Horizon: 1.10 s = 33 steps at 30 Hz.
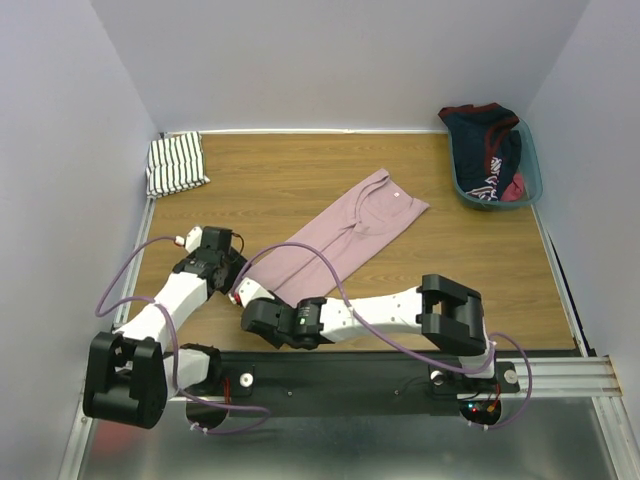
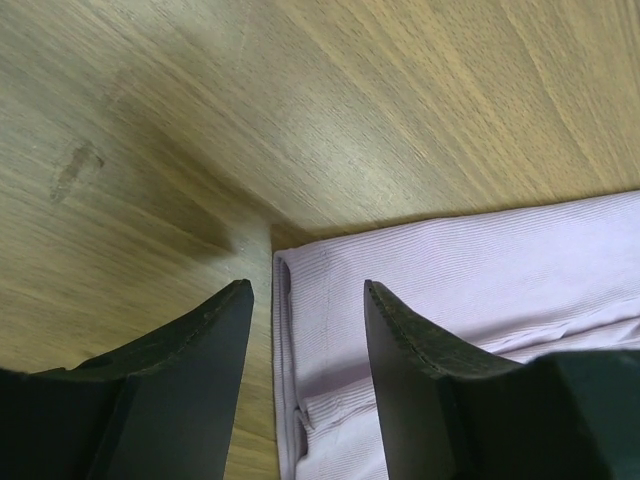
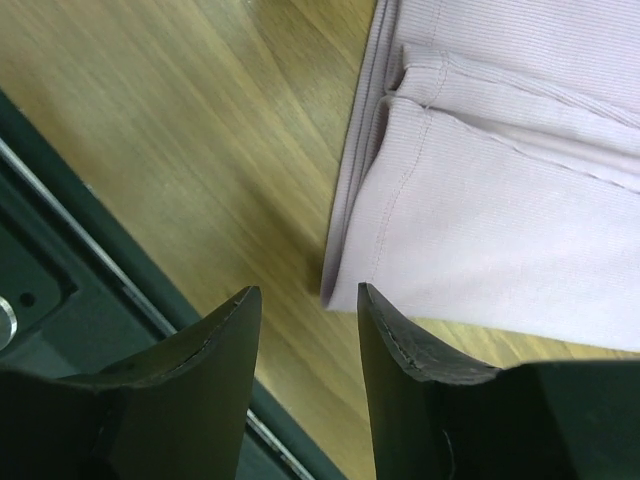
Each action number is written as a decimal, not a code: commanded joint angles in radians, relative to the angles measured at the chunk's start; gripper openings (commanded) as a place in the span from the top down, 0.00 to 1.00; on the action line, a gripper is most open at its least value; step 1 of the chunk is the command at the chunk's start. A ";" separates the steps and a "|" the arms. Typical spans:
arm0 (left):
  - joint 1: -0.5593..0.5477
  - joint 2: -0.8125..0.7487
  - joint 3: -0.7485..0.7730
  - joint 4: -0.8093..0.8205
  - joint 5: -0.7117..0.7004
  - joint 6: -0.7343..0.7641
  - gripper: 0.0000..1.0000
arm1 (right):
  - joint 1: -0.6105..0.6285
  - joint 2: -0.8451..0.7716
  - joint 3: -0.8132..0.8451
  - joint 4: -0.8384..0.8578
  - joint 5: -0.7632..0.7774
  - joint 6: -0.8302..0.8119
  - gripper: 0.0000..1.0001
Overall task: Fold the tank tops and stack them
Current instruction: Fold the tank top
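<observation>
The plain pink-mauve tank top (image 1: 350, 230) lies folded lengthwise, diagonally across the middle of the table. Its near end reaches both grippers. My left gripper (image 1: 238, 274) is open and low over the left near corner of the top. In the left wrist view that corner (image 2: 330, 300) lies between the fingers of the left gripper (image 2: 308, 290). My right gripper (image 1: 250, 314) is open. In the right wrist view the top's other near corner (image 3: 480, 230) lies just beyond the tips of the right gripper (image 3: 308, 292). The striped tank top (image 1: 177, 165) sits folded in the far left corner.
A teal basket (image 1: 536, 172) at the far right holds dark navy-and-red clothing (image 1: 487, 140). The black base rail (image 3: 60, 280) runs along the near table edge close under my right gripper. Purple cables (image 1: 300, 250) loop over the near end of the pink top.
</observation>
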 commanded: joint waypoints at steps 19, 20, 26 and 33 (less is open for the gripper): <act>0.003 0.109 -0.048 0.115 0.012 0.016 0.65 | 0.000 0.109 0.060 -0.007 0.076 -0.064 0.50; 0.003 0.111 -0.046 0.116 0.012 0.019 0.68 | 0.000 0.111 0.060 -0.007 0.077 -0.062 0.50; 0.003 0.137 -0.041 0.141 0.035 0.047 0.97 | 0.000 0.118 0.061 -0.007 0.071 -0.062 0.63; 0.003 0.115 -0.008 0.118 0.011 0.071 1.00 | -0.021 0.097 0.074 -0.007 0.016 -0.056 0.88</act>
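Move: The left hand hovers just over the pink tank top's left hem corner, about 1 cm ahead, 1 cm to its right and 3 cm below. The folded striped tank top lies some 24 cm ahead and 13 cm left of the left hand. The right hem corner is about 1 cm ahead of the right hand, level sideways, 4 cm below; the table's front edge is some 4 cm behind that hand. Both hands sink about 3 cm and close on the pink hem corners, left pinching shut, right nearly shut. ##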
